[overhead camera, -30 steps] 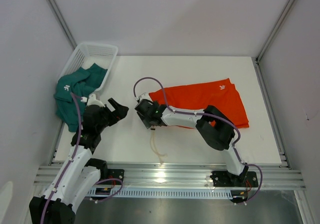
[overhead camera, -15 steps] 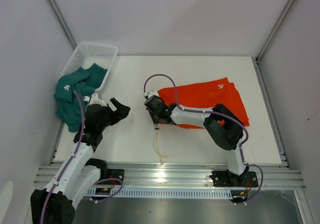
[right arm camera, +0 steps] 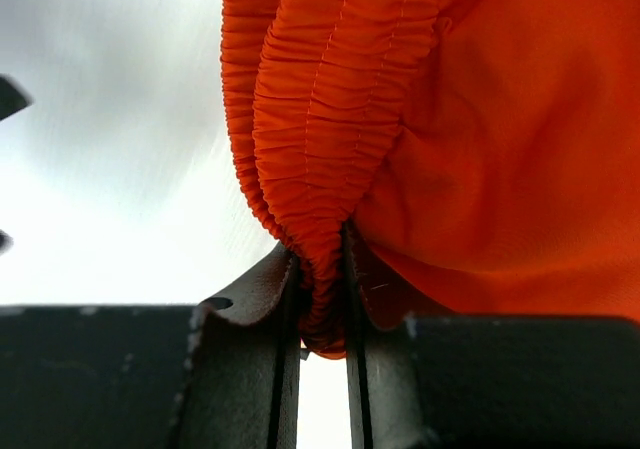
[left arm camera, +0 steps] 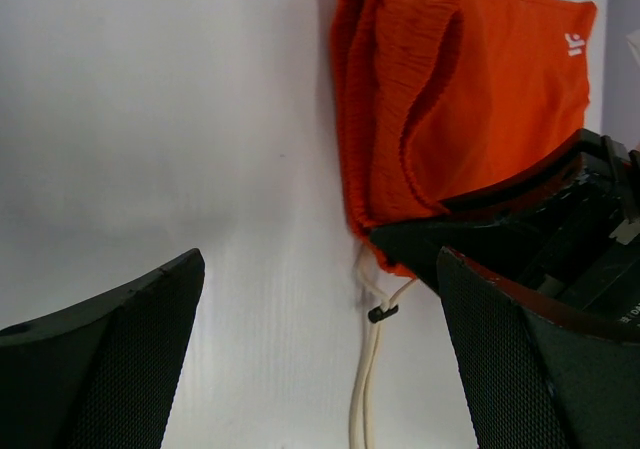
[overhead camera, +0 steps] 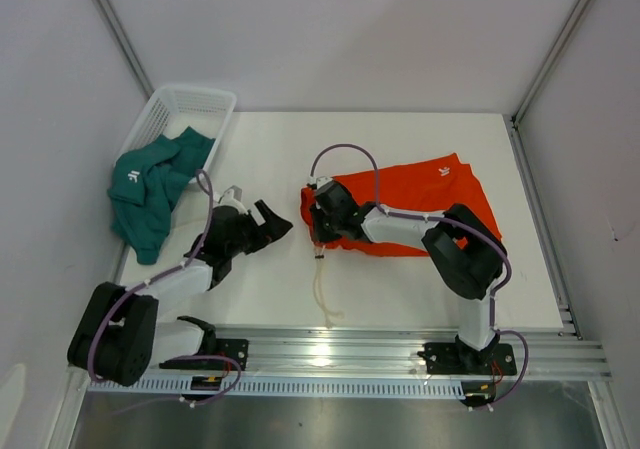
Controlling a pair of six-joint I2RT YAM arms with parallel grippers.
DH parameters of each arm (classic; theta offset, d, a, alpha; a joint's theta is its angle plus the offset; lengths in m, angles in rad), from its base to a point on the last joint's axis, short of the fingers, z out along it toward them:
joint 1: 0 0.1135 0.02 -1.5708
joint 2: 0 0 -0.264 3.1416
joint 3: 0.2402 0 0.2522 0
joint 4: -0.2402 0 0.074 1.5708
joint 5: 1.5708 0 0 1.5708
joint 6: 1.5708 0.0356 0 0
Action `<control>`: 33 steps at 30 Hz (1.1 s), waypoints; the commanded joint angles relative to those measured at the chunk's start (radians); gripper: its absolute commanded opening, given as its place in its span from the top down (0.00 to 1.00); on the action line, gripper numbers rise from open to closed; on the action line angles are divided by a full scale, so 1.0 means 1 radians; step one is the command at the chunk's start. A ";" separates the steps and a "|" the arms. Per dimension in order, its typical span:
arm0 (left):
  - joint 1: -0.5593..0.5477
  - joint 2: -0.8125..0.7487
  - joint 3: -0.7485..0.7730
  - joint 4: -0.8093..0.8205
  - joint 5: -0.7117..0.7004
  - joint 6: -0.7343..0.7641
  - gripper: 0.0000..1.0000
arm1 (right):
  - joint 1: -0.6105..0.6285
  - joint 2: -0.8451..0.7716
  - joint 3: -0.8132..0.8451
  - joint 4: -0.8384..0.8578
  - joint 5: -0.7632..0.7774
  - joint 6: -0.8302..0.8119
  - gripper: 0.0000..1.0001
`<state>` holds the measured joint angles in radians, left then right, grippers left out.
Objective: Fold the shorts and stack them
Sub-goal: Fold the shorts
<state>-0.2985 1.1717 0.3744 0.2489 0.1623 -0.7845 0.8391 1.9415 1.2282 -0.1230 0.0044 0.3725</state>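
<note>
The orange shorts (overhead camera: 425, 201) lie flat right of the table's centre, waistband to the left. My right gripper (overhead camera: 320, 225) is shut on the gathered waistband (right arm camera: 322, 169), which bunches up between its fingers (right arm camera: 250, 309). The white drawstring (overhead camera: 322, 294) trails from the waistband toward the near edge, also visible in the left wrist view (left arm camera: 365, 409). My left gripper (overhead camera: 276, 226) stands wide open just left of the waistband, nothing between its fingers (left arm camera: 120, 319). The teal shorts (overhead camera: 148, 191) lie crumpled at the far left, partly over the basket's edge.
A white mesh basket (overhead camera: 212, 102) sits tilted at the back left corner under the teal shorts. Aluminium rails run along the near edge (overhead camera: 340, 347) and the right side of the table.
My right gripper has shut on the orange waistband. My left arm has dropped lower and reached right toward the waistband, still open.
</note>
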 commanded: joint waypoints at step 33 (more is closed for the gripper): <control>-0.080 0.798 0.388 0.631 -0.003 -0.088 0.01 | 0.015 -0.092 -0.073 -0.033 -0.069 0.008 0.91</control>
<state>-0.3794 1.9266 0.7471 0.8272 0.1864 -0.8749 0.8463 1.8858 1.1687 -0.1421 -0.0406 0.3733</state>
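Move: The far corner of the shorts' gathered waistband lies some 11 cm ahead of the open left gripper, about 7 cm to its right and 5 cm below. The near end of the waistband, pinched in the right gripper, is roughly level with the left hand and 10 cm to its right. The drawstring toggle sits about 3 cm behind that pinch. From the right hand the far corner is 12 cm ahead and 3 cm left, at much the same height. Keeping its pinch on the waistband's near end, the right gripper drags it slowly back about 2 cm. The wide-open left gripper first swings right, then drives mainly forward, about 13 cm out and 9 cm right in all, to the waistband's far corner, rolling slightly left-side-down, and sinks some 3 cm at the end without closing. ##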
